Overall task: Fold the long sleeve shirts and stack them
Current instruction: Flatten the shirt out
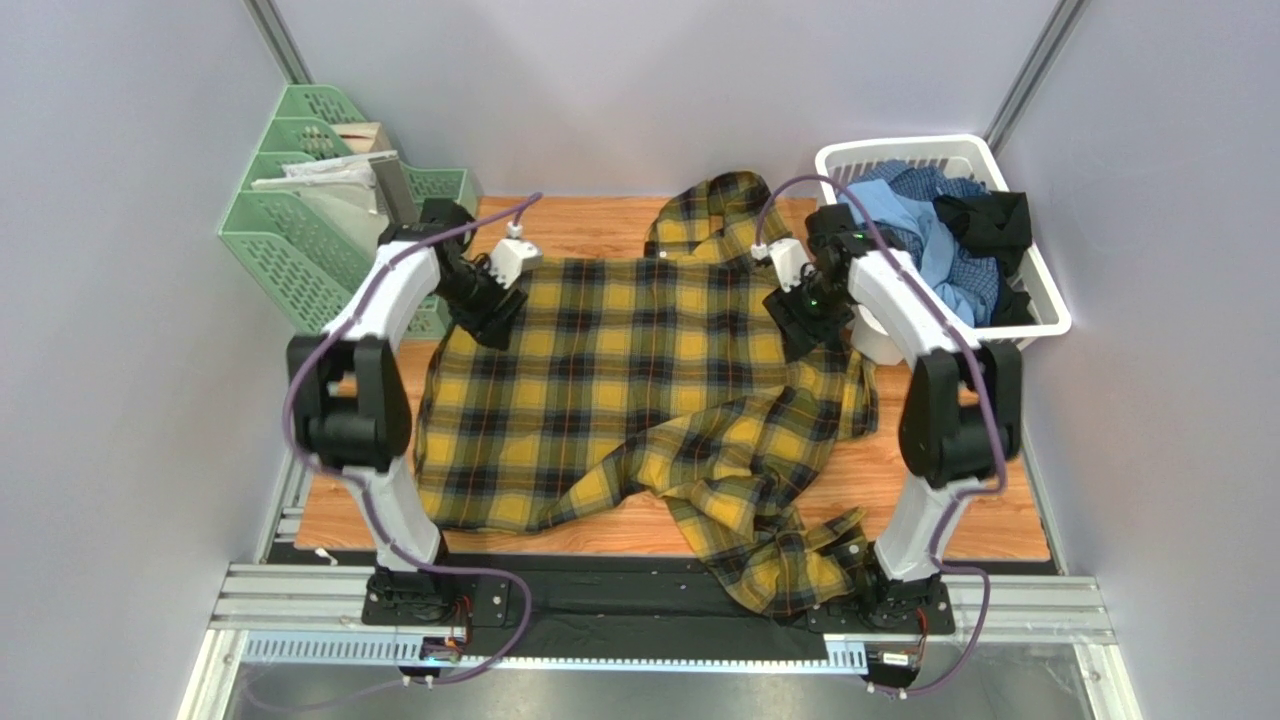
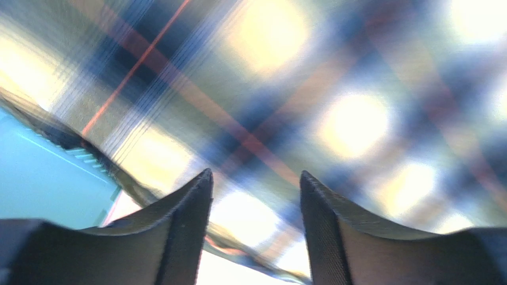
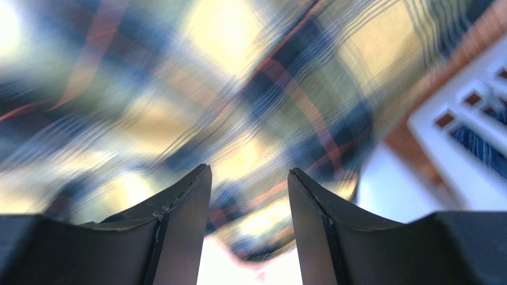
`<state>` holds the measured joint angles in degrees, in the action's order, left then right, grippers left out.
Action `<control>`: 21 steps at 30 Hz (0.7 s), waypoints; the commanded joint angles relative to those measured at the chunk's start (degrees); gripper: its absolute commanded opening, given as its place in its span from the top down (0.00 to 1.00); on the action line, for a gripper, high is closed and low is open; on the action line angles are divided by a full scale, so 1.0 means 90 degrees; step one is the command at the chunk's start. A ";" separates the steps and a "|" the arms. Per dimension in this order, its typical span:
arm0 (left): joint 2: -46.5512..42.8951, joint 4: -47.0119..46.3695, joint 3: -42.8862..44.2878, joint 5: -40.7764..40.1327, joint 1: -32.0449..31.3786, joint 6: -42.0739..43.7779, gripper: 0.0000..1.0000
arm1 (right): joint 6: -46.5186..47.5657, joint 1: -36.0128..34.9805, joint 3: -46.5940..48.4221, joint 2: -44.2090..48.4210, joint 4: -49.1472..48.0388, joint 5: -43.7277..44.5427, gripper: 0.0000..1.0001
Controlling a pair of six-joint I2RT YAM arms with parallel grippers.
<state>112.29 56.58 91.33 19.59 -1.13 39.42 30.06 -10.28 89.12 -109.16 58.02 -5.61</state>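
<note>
A mustard-yellow and black plaid long sleeve shirt [image 1: 631,375] lies spread over the wooden table [image 1: 962,510]. One sleeve trails over the near edge [image 1: 796,563]. My left gripper [image 1: 489,315] is low at the shirt's far left corner. In the left wrist view its jaws [image 2: 256,175] stand apart, with blurred plaid cloth [image 2: 333,107] close in front and a cloth edge running between the fingers. My right gripper [image 1: 793,312] is at the shirt's far right edge. Its jaws [image 3: 249,169] are also apart over the plaid hem [image 3: 279,119]. I see no grip on the cloth.
A white laundry basket [image 1: 1052,308] at the far right holds light blue, blue-checked and black shirts [image 1: 939,225]. Its wall [image 3: 458,154] shows in the right wrist view. Green stacked file trays [image 1: 293,225] stand at the far left. Grey walls close in on the sides.
</note>
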 commanded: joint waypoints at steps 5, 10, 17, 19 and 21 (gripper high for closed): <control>-0.4299 -0.1210 -0.2196 0.2248 -0.4263 -0.0988 0.18 | -0.0274 0.0058 -0.1707 0.2324 0.0810 -0.1848 0.46; -0.3683 -0.3355 -0.3029 0.0709 -0.7752 -0.2288 0.14 | -0.0235 0.0176 -0.2372 0.2374 0.0809 -0.1829 0.49; -0.1619 -0.3921 -0.2160 0.0187 -0.9317 -0.2290 0.13 | -0.0060 0.0966 -0.2510 0.2159 0.0790 -0.1848 0.50; -0.1093 -0.3972 -0.1984 -0.0299 -0.9493 -0.2222 0.13 | 0.0009 0.1083 -0.2490 0.2110 0.0809 -0.1877 0.50; -0.0857 -0.4215 -0.1964 -0.0584 -0.9611 -0.2241 0.13 | 0.0067 0.1287 -0.2500 0.2110 0.0829 -0.1916 0.50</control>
<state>102.28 25.15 69.80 21.26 -86.11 20.64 29.04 -1.13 65.93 -89.69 65.32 -21.06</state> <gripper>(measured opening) 0.868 0.505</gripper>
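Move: Lying bunched over the near table edge, the shirt's lower sleeve is some 36 cm back and 45 cm right of the left hand, about 7 cm lower; the crumpled lower fold is roughly 24 cm back and 37 cm right of that hand. From the right hand, the shirt's ruffled right edge is about 12 cm back and 4 cm right, 7 cm down; the lower sleeve is 34 cm back and 5 cm left, and the white basket 14 cm ahead and 23 cm right. Sweeping back and to the right in a high arc over the shirt, the left hand travels about 55 cm towards the bunched lower sleeve, climbing some 16 cm and then sinking to its starting height, turning roughly 70 degrees clockwise as its fingers open wider. The right hand draws back about 14 cm towards the shirt's ruffled right edge, rising and dropping again on the way, its fingertips tilting back and left; its fingers stay half open and empty. ##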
